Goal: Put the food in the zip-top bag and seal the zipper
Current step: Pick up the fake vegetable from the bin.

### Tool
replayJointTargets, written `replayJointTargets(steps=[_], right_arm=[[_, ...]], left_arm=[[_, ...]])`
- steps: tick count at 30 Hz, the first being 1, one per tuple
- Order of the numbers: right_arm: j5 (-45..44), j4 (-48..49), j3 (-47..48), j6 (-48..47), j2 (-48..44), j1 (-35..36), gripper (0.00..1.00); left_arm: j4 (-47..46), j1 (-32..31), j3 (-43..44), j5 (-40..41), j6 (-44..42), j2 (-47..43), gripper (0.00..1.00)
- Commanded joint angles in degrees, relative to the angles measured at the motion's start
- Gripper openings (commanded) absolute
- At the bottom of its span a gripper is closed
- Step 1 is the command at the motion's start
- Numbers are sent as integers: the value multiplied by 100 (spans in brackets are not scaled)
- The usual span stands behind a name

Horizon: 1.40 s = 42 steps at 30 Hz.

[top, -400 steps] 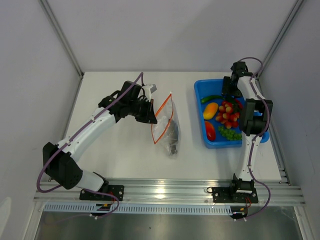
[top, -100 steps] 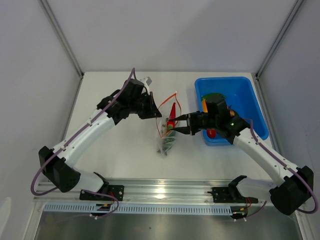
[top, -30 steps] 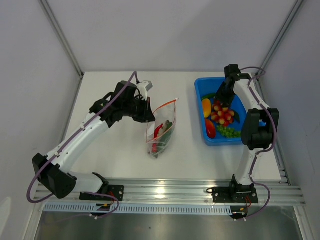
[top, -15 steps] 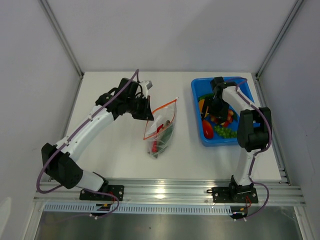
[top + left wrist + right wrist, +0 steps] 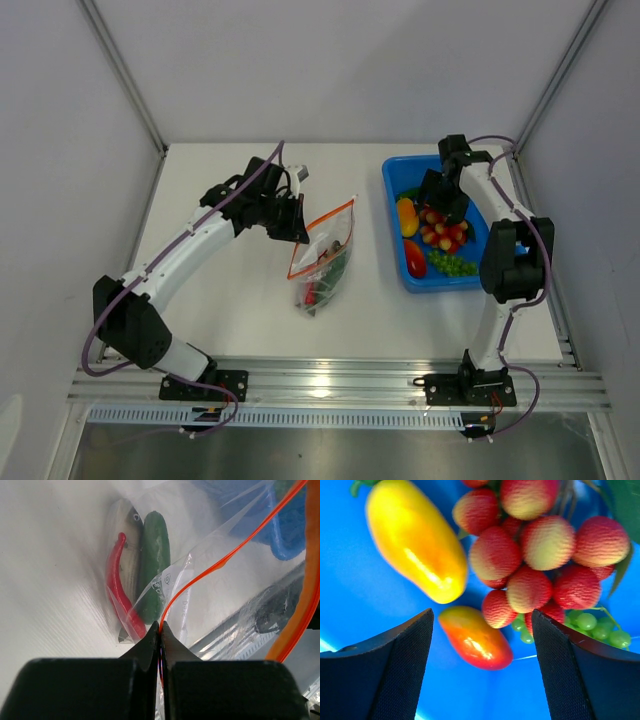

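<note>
The zip-top bag (image 5: 322,262) lies mid-table with its mouth lifted. My left gripper (image 5: 296,232) is shut on its zipper (image 5: 200,575), the orange-red strip pinched between the jaw tips (image 5: 161,628). Inside the bag lie a grey fish (image 5: 126,550), a green cucumber (image 5: 153,565) and a red chilli (image 5: 119,592). My right gripper (image 5: 433,198) hangs open over the blue tub (image 5: 388,232), holding nothing. Below its fingers (image 5: 481,617) are a yellow mango (image 5: 415,540), a red pepper (image 5: 476,637), lychees and green grapes (image 5: 600,627).
The blue tub stands at the right of the table, close to the right wall frame (image 5: 560,300). The aluminium rail (image 5: 330,380) with both arm bases runs along the near edge. Grey walls enclose the table on three sides.
My right gripper's jaws have opened wide and it has shifted over the tub's food, first forward, then back. The tub slid slightly left. My left gripper keeps its hold on the bag.
</note>
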State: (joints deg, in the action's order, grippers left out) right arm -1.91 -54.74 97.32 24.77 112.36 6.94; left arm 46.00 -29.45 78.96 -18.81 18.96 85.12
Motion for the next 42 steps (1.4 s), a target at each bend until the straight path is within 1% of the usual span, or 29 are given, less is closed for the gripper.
replayJointTargets(steps=[1,5,6,7,8,11,13,15,17,20,22,26,28,29,30,36,42], right_arm=[[50,191,-177,-60,-512,-61,80],[104,885,-301,-87,-583,-105,79],[25,1286,-353,35,-548,-105,79],[-19,1508,-371,80,-452,-105,79],[-133,1945,-371,132,-399,-96,79],[-388,2493,-197,151,-75,-96,78],[-572,2565,110,-7,163,-105,78],[-757,2828,200,-253,470,-123,77],[-758,2960,384,-587,733,-166,76],[-644,3223,419,-1289,893,-263,76],[-714,3198,577,-1719,1077,-298,77],[-872,3477,500,-2308,1271,-430,78],[-820,3732,333,-2450,1184,-491,78],[-576,3995,236,-2538,1157,-492,78],[-460,4041,183,-2791,1148,-501,78],[41,3866,341,-3198,1429,-483,77],[120,3997,139,-3593,1447,-509,75]], left_arm=[[-91,27,-56,-70,-16,39,1],[-170,27,-30,-220,29,162,1],[-170,27,-21,-237,20,180,1],[-188,27,-56,-237,29,180,1],[-240,27,-82,-237,29,171,1],[-311,27,-188,-290,29,136,1],[-363,27,-205,-325,46,127,1],[-451,27,-267,-378,64,40,0],[-495,27,-293,-396,64,-13,1],[-565,27,-372,-395,64,-92,1],[-671,27,-442,-430,90,-136,1],[-785,27,-504,-580,160,-127,1],[-820,27,-513,-624,196,-127,1],[-847,27,-513,-650,213,-119,1],[-856,27,-522,-677,213,-119,1],[-724,27,-460,-686,117,-75,1],[-636,27,-425,-686,125,-57,1]])
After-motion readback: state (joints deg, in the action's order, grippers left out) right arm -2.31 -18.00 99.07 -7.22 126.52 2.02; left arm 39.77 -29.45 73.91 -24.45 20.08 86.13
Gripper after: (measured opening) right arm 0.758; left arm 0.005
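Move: The green pepper lies near the bin's far side, about 18 cm ahead of the right hand, level with it sideways and 8 cm below. The yellow mango is some 10 cm ahead of that hand and 3 cm left, the lychees 6 cm ahead and 5 cm right, and the red mango almost straight below. From the left hand the pepper is roughly 30 cm ahead, 28 cm right and 18 cm below. Right hand goes about 15 cm forward, slightly right, then down towards the green pepper, turning counter-clockwise, fingers open. ##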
